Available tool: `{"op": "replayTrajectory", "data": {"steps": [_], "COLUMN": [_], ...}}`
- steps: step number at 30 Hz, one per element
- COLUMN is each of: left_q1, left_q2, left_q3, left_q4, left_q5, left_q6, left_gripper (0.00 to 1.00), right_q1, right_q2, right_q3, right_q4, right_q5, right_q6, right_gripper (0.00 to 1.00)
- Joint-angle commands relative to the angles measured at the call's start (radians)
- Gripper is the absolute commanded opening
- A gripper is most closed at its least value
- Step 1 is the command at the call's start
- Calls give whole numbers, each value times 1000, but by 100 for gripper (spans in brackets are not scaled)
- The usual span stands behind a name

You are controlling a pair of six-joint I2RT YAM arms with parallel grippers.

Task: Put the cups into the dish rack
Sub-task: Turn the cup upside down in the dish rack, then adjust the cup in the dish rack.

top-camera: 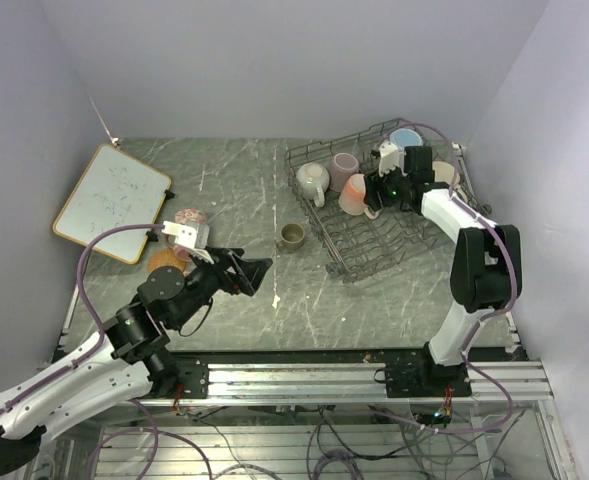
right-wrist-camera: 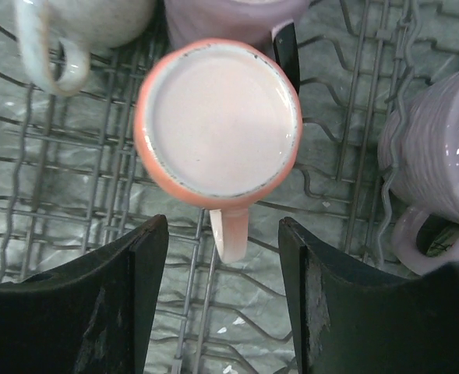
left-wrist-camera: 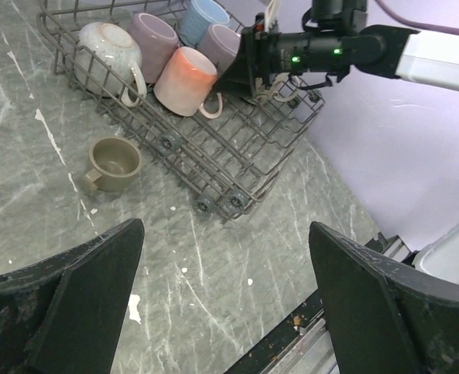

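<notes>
The grey wire dish rack stands at the back right. In it rest a cream cup, a mauve cup, a peach cup and a light blue cup. My right gripper hovers open over the peach cup; the cup's handle sits between the fingers, untouched by either. A small olive-brown cup stands upright on the table left of the rack. A floral-printed cup stands by my left arm. Over the table in front of the olive-brown cup, my left gripper is open and empty.
A wood-framed whiteboard lies at the back left. A round cork coaster sits beside the left arm. Lilac walls close the table on three sides. A metal rail runs along the near edge.
</notes>
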Motion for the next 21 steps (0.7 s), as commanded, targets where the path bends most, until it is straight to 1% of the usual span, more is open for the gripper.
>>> {"op": "replayTrajectory", "data": {"steps": [1, 8, 16, 21], "left_q1": [3, 4, 4, 4], "left_q2": [20, 81, 154, 201], "left_q3": [45, 80, 158, 193], "left_q4": [-18, -81, -172, -189], "left_q5": [-45, -121, -227, -245], "left_q6": [35, 78, 132, 159], "left_gripper": [97, 97, 97, 97], "right_q1": [-8, -8, -7, -7], "right_q2": [-89, -250, -447, -563], "right_q3": [-25, -72, -123, -169], "right_q4": [14, -12, -45, -21], "right_q5": [-72, -193, -338, -444], "right_q6": [24, 73, 147, 206], "right_gripper": [58, 58, 59, 59]}}
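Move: The orange cup already sits upside down in the rack, its middle about 4 cm ahead, 3 cm left and 6 cm below the right hand. Beyond it a purple cup stands about 10 cm ahead and 6 cm left of that hand, the white cup 7 cm ahead and 13 cm left. From the left hand the orange cup is roughly 29 cm ahead, 23 cm right and 23 cm down. Right hand, still half open, climbs about 16 cm and back from the orange cup; left eases forward. ##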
